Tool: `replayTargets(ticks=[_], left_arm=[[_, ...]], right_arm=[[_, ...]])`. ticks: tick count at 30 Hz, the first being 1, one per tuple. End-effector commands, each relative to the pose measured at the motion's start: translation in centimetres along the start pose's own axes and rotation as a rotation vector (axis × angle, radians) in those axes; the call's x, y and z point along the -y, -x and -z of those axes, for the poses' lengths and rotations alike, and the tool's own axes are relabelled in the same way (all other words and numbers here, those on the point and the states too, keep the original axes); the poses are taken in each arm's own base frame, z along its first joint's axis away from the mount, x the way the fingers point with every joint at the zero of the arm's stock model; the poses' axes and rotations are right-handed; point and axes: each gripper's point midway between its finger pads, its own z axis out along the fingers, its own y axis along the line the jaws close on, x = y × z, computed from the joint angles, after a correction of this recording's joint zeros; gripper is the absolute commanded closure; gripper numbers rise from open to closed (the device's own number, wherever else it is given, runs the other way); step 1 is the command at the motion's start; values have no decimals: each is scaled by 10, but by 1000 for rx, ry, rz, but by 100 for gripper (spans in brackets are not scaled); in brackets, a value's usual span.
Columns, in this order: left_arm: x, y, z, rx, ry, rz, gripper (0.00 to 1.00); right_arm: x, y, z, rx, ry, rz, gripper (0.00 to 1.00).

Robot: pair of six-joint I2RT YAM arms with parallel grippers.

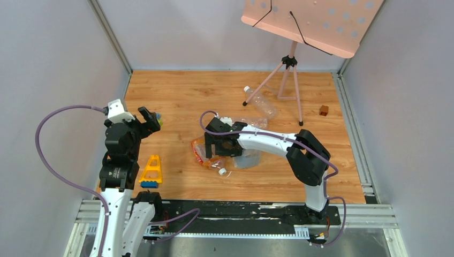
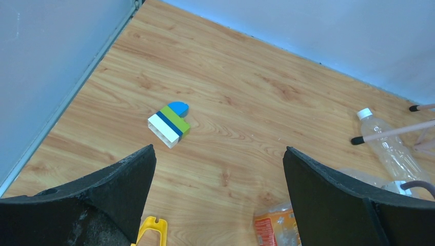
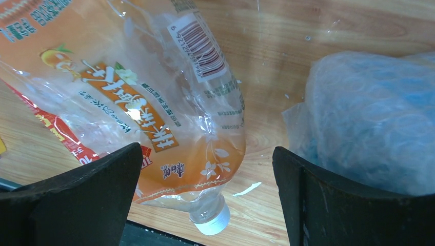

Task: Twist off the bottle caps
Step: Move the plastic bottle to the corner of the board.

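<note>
A crushed orange-labelled bottle (image 3: 154, 102) lies on the wooden floor, its white cap (image 3: 213, 220) pointing to the near edge. My right gripper (image 3: 208, 154) is open and hovers over the bottle's neck, with the cap between and below the fingers, not touching. In the top view this gripper (image 1: 217, 151) is above the bottle and the cap (image 1: 222, 171) lies just in front. A clear bottle (image 1: 262, 103) with a white cap (image 1: 247, 89) lies farther back. My left gripper (image 1: 151, 119) is open and empty at the left, also in its wrist view (image 2: 219, 151).
A crumpled bluish bundle of plastic wrap lies right of the orange bottle. A pink stand's tripod (image 1: 289, 80) is at the back, a brown cube (image 1: 324, 110) at the far right. A yellow toy (image 1: 152, 170) and a striped block (image 2: 169, 123) lie near my left arm.
</note>
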Motion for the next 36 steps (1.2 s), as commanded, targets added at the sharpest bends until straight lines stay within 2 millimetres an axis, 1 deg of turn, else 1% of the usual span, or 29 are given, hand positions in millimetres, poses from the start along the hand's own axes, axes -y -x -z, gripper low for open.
replayTargets(ticks=[1,6,11,14,18,20,25,28,33,36], left_arm=[[6,12,3,37,-24,34,0],[9,13,3,36,-37,39,0],[12,12,2,32,-49,48,0],[12,11,1,30,-53,48,0],[14,10,0,25,-60,50,0],[15,10,-1,25,-64,54,0],[18,9,-2,19,-74,63,0],[18,7,-3,12,-77,67,0],[20,5,-5,6,-85,69,0],[18,6,-4,7,-79,60,0]], right_arm=[[-5,4,9,17,44,-75,0],[5,11,15,71,9,-113,0],[22,16,20,97,-9,-176,0],[30,14,19,96,-22,-206,0],[31,11,14,82,-23,-212,0],[35,9,13,82,-40,-228,0],[57,4,13,96,-89,-286,0],[67,8,12,97,-99,-306,0],[77,12,12,105,-114,-332,0],[91,14,13,114,-134,-359,0]])
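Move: The cloudy plastic bottle's middle is about 9 cm to the right of the right hand and roughly level with it in depth and height, just outside its right-hand finger. The orange-label bottle lies some 4 cm left of the hand, level in depth and 3 cm lower. A clear bottle lies roughly 12 cm ahead and 9 cm right, also lower. From the left hand the cloudy bottle is about 36 cm right, 2 cm back and 23 cm below. With the outer side of its right-hand finger against the cloudy plastic bottle, the right hand pushes the bottle to the right, away from the orange-label bottle. It travels about 6 cm low over the board in uneven spurts, turning some 20 degrees clockwise, fingers pointing steeply down and staying wide open. ##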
